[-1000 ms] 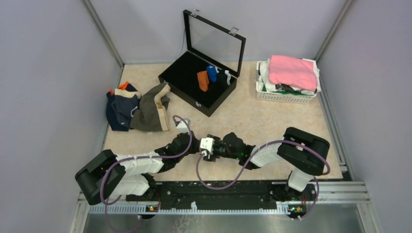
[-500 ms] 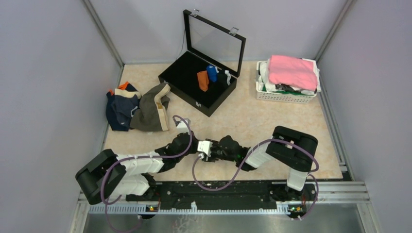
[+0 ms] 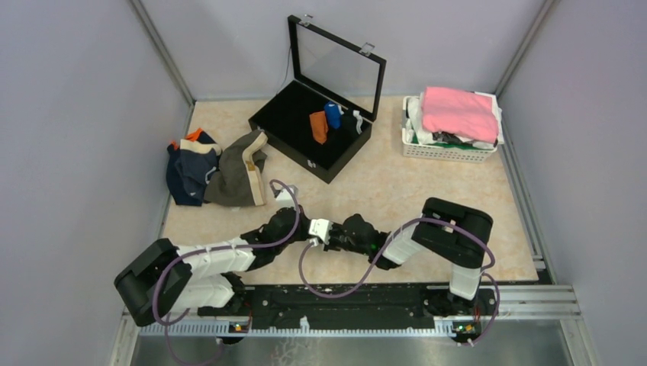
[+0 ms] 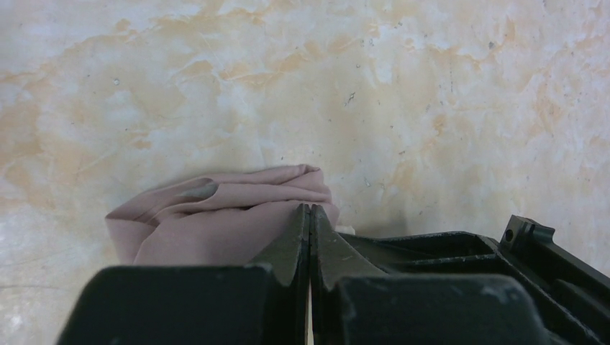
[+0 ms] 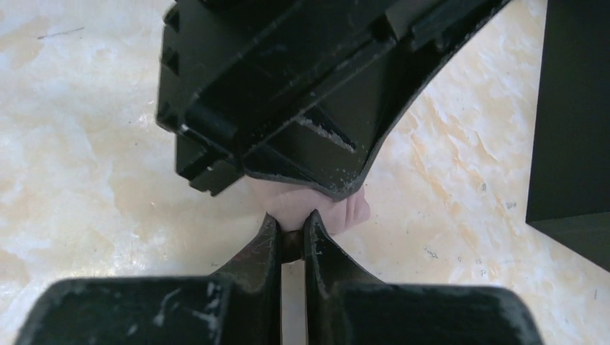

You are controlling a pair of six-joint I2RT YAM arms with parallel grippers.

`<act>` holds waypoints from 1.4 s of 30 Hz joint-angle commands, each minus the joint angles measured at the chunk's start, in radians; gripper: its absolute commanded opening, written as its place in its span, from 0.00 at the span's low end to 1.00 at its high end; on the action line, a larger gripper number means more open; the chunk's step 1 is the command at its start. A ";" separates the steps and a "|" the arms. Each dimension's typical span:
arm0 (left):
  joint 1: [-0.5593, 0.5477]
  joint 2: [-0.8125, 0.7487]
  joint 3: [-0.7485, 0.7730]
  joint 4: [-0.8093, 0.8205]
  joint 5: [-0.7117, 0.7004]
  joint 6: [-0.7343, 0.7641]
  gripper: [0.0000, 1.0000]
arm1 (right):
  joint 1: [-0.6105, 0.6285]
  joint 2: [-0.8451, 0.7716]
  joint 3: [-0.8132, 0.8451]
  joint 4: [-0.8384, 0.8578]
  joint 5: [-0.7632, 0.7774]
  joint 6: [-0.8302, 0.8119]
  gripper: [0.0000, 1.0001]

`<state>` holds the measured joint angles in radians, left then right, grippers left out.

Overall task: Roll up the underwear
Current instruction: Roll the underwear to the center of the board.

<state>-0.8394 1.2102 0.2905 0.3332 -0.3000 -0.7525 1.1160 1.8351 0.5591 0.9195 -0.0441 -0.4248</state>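
Note:
A bunched pale pink-beige underwear (image 4: 216,215) lies on the marbled tabletop. My left gripper (image 4: 309,209) is shut, its tips pressed against the bundle's right end; no cloth shows between the jaws. My right gripper (image 5: 291,220) faces it, shut on a fold of the same underwear (image 5: 338,210), directly below the left gripper's black body (image 5: 302,93). In the top view both wrists meet near the table's front middle and hide this cloth. More underwear, navy (image 3: 187,174) and olive-brown (image 3: 240,174), is piled at the left.
An open black box (image 3: 294,145) with a glass lid stands at the back, holding rolled orange (image 3: 319,126) and blue (image 3: 333,114) pieces. A white basket (image 3: 446,151) at the back right carries a bright pink cloth (image 3: 458,112). Grey walls close in on both sides.
My right gripper has closed from open onto the pink underwear. The left gripper has stayed shut and barely moved.

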 commanded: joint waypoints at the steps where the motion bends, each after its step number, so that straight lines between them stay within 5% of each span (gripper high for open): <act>1: 0.006 -0.077 0.063 -0.238 -0.006 0.033 0.00 | 0.007 -0.013 -0.024 -0.023 0.073 0.118 0.00; 7: 0.011 -0.232 0.142 -0.322 -0.019 0.088 0.00 | 0.007 -0.108 -0.048 -0.175 0.089 0.390 0.00; 13: 0.011 -0.362 0.056 -0.273 0.100 0.137 0.00 | 0.007 -0.165 -0.076 -0.275 0.070 0.634 0.00; 21: 0.010 -0.349 -0.010 -0.248 0.202 0.125 0.00 | 0.012 -0.177 -0.051 -0.356 -0.014 0.724 0.00; 34: 0.011 -0.246 -0.051 -0.195 0.139 0.095 0.00 | 0.011 -0.156 -0.036 -0.347 -0.069 0.793 0.00; 42: 0.011 -0.220 -0.085 -0.186 0.143 0.069 0.00 | 0.011 -0.214 -0.013 -0.392 -0.070 0.787 0.40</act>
<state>-0.8318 0.9855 0.2474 0.1497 -0.1505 -0.6720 1.1172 1.6577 0.5205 0.6365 -0.0776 0.3542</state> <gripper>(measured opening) 0.005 0.348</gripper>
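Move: The half-rolled pink underwear lies under my closed left fingertips, its middle about 3 cm to their left, level fore and aft, and 2 cm below. My right fingers are already shut on its right end, so its middle is some 4 cm to their left, 1 cm ahead and 1 cm lower. From my left hand, the open black case is centred about 28 cm straight ahead; the grey garment is 17 cm ahead and 19 cm left. Keeping my pinch on the right end, I draw my right hand back about 5 cm and slightly right, low over the table, rolling the wrist some 40 degrees with its top side going forward and swinging a little clockwise, then open the fingers about a third. Meanwhile my closed left hand lifts clear of the underwear, swings back about 4 cm in an arc and comes down again onto the roll. ##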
